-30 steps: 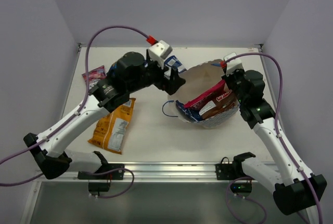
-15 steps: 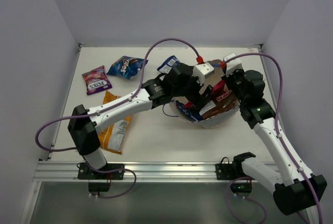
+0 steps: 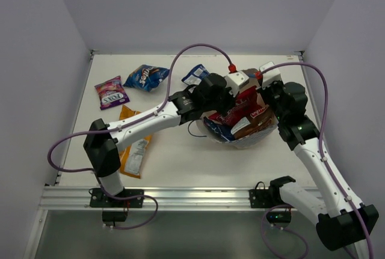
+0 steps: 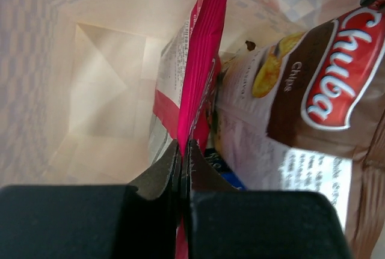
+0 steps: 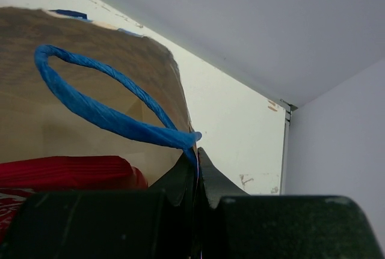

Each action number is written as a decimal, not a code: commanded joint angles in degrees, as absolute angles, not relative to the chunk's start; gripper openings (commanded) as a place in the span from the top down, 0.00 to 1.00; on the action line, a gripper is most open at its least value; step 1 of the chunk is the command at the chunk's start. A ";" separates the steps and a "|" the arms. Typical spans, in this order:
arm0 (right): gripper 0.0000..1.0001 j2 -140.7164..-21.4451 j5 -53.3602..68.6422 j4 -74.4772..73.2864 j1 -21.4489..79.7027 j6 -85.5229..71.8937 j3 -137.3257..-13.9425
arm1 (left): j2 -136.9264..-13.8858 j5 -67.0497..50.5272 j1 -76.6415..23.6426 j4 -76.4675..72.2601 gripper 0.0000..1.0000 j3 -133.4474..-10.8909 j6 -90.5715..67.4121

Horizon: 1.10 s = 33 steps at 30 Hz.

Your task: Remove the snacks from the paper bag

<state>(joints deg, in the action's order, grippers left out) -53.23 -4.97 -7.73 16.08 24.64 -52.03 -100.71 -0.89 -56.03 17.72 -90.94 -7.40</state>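
Note:
The paper bag (image 3: 248,141) lies on its side at the right, mouth toward the left. My left gripper (image 3: 232,106) is inside the mouth, shut on the edge of the large pink-red packet (image 4: 203,48), fingertips meeting on it (image 4: 183,152). The brown-and-white chip bag (image 4: 301,109) lies beside it in the bag's tan inside (image 4: 102,91). My right gripper (image 5: 197,154) is shut on the bag's rim by the blue cord handle (image 5: 102,112); in the top view it is at the bag's far edge (image 3: 265,91). The pink-red packet (image 3: 248,99) and chip bag (image 3: 254,125) show in the mouth.
Out on the table are the pink-purple packet (image 3: 111,92), the blue packet (image 3: 146,77), the blue-white packet (image 3: 194,74) and the orange-yellow packet (image 3: 135,148), which is partly under my left arm. Walls close the table on the left, back and right.
My left arm swung from the blue-white packet at the back into the bag's mouth and shut on the pink-red packet. The right arm held still.

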 commanded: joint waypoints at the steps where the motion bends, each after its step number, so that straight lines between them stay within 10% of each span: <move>1: 1.00 -52.47 -7.11 -2.90 16.00 25.22 -51.94 | -93.53 2.46 -56.25 17.74 1.00 -96.31 -6.24; 17: 1.00 -55.20 -11.51 -2.46 15.12 25.40 -51.94 | -74.82 29.50 -56.07 35.33 1.00 -118.56 -4.93; 33: 1.00 -53.88 -11.08 -2.46 15.12 24.61 -51.94 | -67.15 38.16 -55.81 36.48 1.00 -93.71 -6.59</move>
<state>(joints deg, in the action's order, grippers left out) -55.46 -9.98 -6.17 15.31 24.86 -51.96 -65.98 40.73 -55.88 39.79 -99.31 -5.08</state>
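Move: The left hand, already pinching the red snack pack inside the paper bag's mouth, is bound for open table about 25 cm to its left, 5 cm ahead and 22 cm below. The orange pack lies some 39 cm left and 6 cm back; the navy pack 11 cm left, 31 cm ahead. In the paper bag, the brown chips sit 11 cm right and 5 cm back. From the right hand, that open spot is roughly 37 cm left, level ahead, 29 cm below. Up first, then in a fast arc to the left, the left hand draws the red pack out of the paper bag, rising about 34 cm, then sinking some 10 cm over the open table beside the orange pack. It swings about 40 degrees counter-clockwise as its fingers tip upward, keeping their pinch. The right hand keeps the bag's rim and handle pinched, easing about 2 cm right. ##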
